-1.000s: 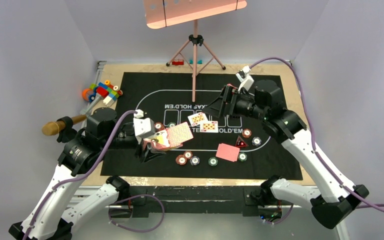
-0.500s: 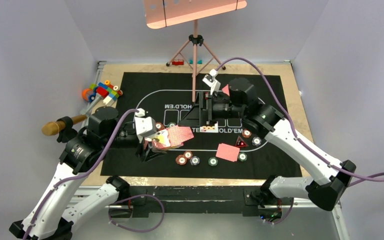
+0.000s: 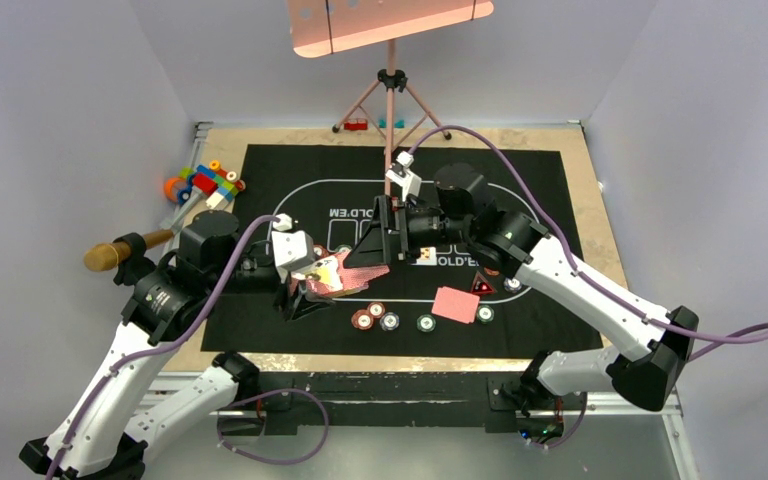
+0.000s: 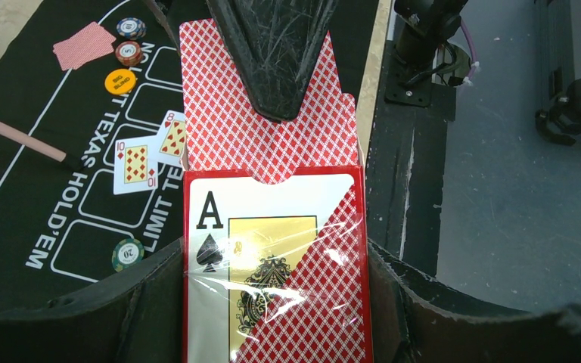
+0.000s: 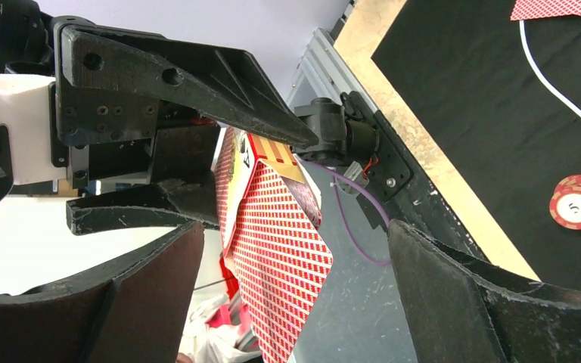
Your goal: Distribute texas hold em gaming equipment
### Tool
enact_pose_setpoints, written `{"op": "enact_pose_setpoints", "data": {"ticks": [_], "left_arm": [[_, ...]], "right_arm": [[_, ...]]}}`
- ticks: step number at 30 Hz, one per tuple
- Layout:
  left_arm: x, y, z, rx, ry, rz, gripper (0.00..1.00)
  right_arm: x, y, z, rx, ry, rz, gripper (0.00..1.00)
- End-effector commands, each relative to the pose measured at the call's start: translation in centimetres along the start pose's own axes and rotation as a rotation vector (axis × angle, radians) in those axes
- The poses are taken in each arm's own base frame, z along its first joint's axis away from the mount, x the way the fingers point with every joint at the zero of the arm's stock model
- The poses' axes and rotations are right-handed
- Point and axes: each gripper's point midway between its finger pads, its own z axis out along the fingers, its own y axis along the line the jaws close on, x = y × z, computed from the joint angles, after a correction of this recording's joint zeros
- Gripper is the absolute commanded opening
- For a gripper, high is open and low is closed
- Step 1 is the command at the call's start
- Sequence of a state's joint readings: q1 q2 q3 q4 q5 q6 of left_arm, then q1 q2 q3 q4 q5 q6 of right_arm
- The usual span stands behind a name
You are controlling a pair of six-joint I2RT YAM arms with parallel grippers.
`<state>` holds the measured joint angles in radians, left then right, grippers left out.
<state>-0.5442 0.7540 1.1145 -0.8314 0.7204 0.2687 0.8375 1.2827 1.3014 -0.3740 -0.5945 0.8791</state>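
My left gripper (image 4: 276,302) is shut on a red card box (image 4: 272,265) with an ace of spades on its front, held above the mat's near left part. Red-backed playing cards (image 4: 219,113) stick out of the box's open end. My right gripper (image 5: 302,287) is open, its jaws wide on either side of those cards (image 5: 280,249); one finger (image 4: 272,53) lies over them. In the top view the two grippers meet, left (image 3: 305,290) and right (image 3: 370,248). Chips (image 3: 363,320) lie near a face-down card (image 3: 456,304) and a dark triangle (image 3: 481,286).
Two face-up cards (image 4: 136,164) lie on the black printed mat (image 3: 560,330) near an orange button (image 4: 120,81). Toy blocks (image 3: 205,183) sit at the far left. A pink tripod (image 3: 391,100) stands at the back and a wooden-handled tool (image 3: 120,250) lies left.
My right arm has swung left from above the face-up cards to the deck in my left gripper, its jaws spreading a little wider. The left arm has held nearly still.
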Motion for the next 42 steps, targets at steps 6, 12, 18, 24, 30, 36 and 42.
{"op": "enact_pose_setpoints", "data": {"ticks": [6,12,18,24,30,36,42], "left_arm": [[-1.9,0.3,-0.2,-0.016,-0.065,0.034,0.0],[-1.9,0.3,-0.3,-0.016,-0.066,0.03,0.0],[-1.9,0.2,-0.2,-0.011,-0.066,0.026,0.0],[-1.9,0.1,-0.3,-0.009,-0.069,0.027,0.0],[-1.9,0.0,-0.3,-0.008,-0.069,0.025,0.0],[-1.9,0.0,-0.3,-0.005,-0.069,0.025,0.0],[-1.9,0.0,-0.3,-0.005,-0.068,0.025,0.0]], "right_arm": [[1.2,0.1,-1.4,0.025,0.024,0.006,0.87],[1.0,0.5,-2.1,0.05,0.024,-0.014,0.66],[0.2,1.5,-3.1,0.074,-0.01,-0.042,0.46],[0.0,1.6,-3.6,0.089,-0.02,-0.051,0.33],[-0.5,1.5,-4.2,0.108,-0.034,-0.052,0.22],[-1.7,2.2,-5.6,0.088,-0.084,-0.058,0.2],[-2.5,2.8,-6.3,0.056,-0.118,-0.047,0.19]]}}
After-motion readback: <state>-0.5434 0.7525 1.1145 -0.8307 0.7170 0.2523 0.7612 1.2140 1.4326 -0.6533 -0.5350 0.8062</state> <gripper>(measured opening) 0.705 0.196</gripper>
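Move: The right hand's open fingers already straddle the loose card sticking out of the box; the card's middle lies about 2 cm back of the hand, level sideways and 1 cm below it. The box lies 6 cm to the left and 4 cm back. On the mat, some 20 cm below, the red chips are 8 cm back and the face-up cards 13 cm right and 3 cm ahead. From the left hand the card is about 8 cm right, 2 cm ahead. The right fingers close from wide open to nearly shut, pinching the loose card by its outer end while the hand dips about 1.5 cm; the hand then lifts and draws the card to the right, away from the box, ending about 4 cm right of its start and 2 cm higher. The left hand stays still and keeps its grip on the box. ##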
